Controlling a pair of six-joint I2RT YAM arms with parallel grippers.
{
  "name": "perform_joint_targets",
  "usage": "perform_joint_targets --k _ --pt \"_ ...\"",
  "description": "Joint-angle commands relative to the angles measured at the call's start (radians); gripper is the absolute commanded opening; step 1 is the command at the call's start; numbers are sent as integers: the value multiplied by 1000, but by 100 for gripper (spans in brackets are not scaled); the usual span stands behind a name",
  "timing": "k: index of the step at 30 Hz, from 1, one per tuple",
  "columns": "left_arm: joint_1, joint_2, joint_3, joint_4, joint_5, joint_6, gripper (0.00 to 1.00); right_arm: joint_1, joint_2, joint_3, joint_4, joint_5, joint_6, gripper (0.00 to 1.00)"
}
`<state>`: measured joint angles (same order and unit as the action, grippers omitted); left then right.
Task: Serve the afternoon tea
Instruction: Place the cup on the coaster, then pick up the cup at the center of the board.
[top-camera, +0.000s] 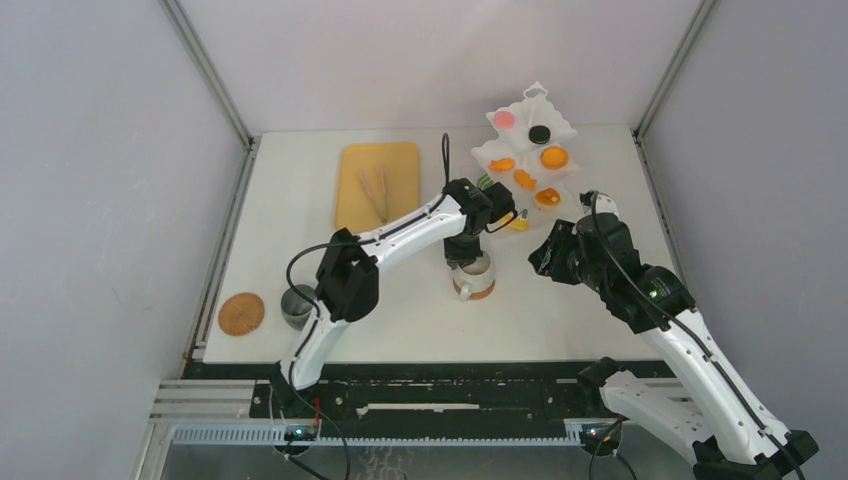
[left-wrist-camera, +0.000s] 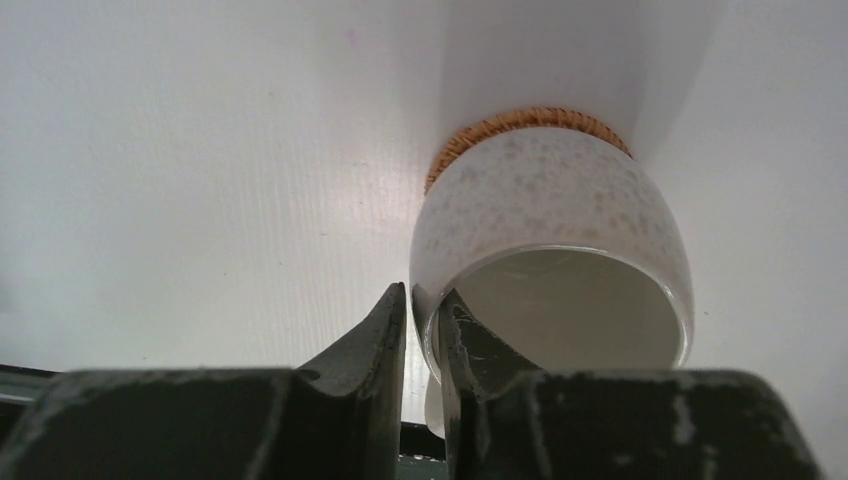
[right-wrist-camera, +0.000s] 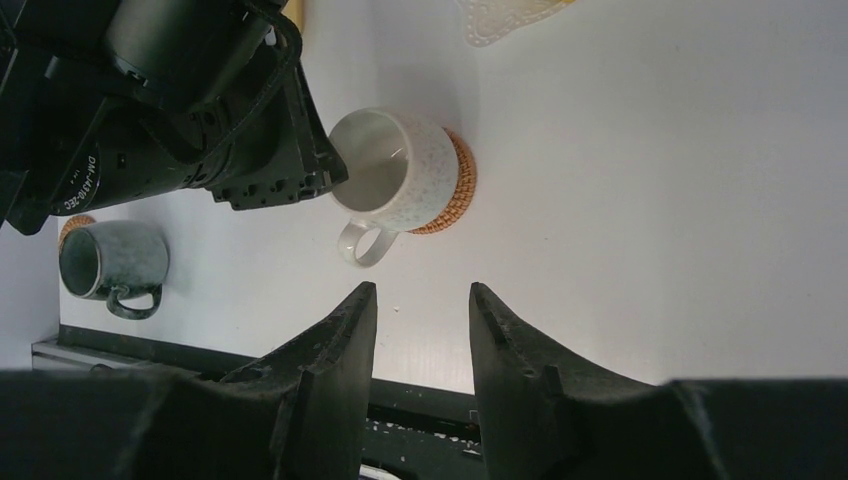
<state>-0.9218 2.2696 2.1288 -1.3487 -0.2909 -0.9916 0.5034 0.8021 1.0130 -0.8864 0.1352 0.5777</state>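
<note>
A speckled white mug (top-camera: 472, 272) (left-wrist-camera: 550, 210) (right-wrist-camera: 400, 165) stands on a cork coaster (top-camera: 480, 292) (left-wrist-camera: 525, 125) mid-table. My left gripper (top-camera: 465, 250) (left-wrist-camera: 422, 295) straddles its rim, one finger inside and one outside, with a thin gap showing beside the wall; it is slightly open. My right gripper (top-camera: 545, 260) (right-wrist-camera: 420, 290) hovers open and empty to the right of the mug. A grey mug (top-camera: 297, 303) (right-wrist-camera: 110, 260) stands at the front left beside a second cork coaster (top-camera: 241, 313). Pastries sit on a white tiered stand (top-camera: 522, 100): a pink round (top-camera: 504, 119), a black round (top-camera: 540, 134) and an orange tart (top-camera: 554, 157).
A tan wooden board (top-camera: 395, 165) with thin pink tongs (top-camera: 375, 190) lies at the back left. A yellow wedge (top-camera: 517, 224) lies on the table by the stand's foot. The left arm (top-camera: 400, 235) stretches diagonally across the middle.
</note>
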Motion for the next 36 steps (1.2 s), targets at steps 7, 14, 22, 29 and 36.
perform_joint_targets --k 7,14,22,29,36 --pt "-32 -22 66 7 -13 -14 33 -9 -14 1 37 -11 -1 47" --pt "-30 -78 64 2 -71 -34 51 -9 -13 1 48 -6 -15 47" --pt "5 -248 18 13 -184 -87 64 -9 -8 16 54 15 -40 47" --pt "81 -537 -182 10 -353 -187 69 16 0 46 90 13 -70 47" --pt "217 -980 -664 58 -461 -408 70 242 128 145 152 84 -100 47"
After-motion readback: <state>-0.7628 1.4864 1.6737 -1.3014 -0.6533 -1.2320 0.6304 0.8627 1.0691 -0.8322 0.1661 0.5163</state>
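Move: The left gripper straddles the light cup's left wall. The cup's middle lies about 4 cm to the hand's right, level fore and aft and some 4 cm below, with the coaster right beneath it, about 8 cm below the hand. From the left hand, the yellow cake is roughly 15 cm ahead and 12 cm right, and the cutting board 23 cm ahead and 17 cm left. From the right hand, the cup is about 6 cm ahead, 14 cm left and 18 cm below. The left fingers, one inside and one outside the cup's wall, go on spreading wide and let go of it, while the hand drifts about 1 cm back and right. The hand then lifts clear, rising some 17 cm and sweeping about as far left, away from the cup, tipping the fingers up forward some 30 degrees and turning counter-clockwise. Late on, the right hand, still part-open, edges about 3 cm left towards the cup and slightly up. ##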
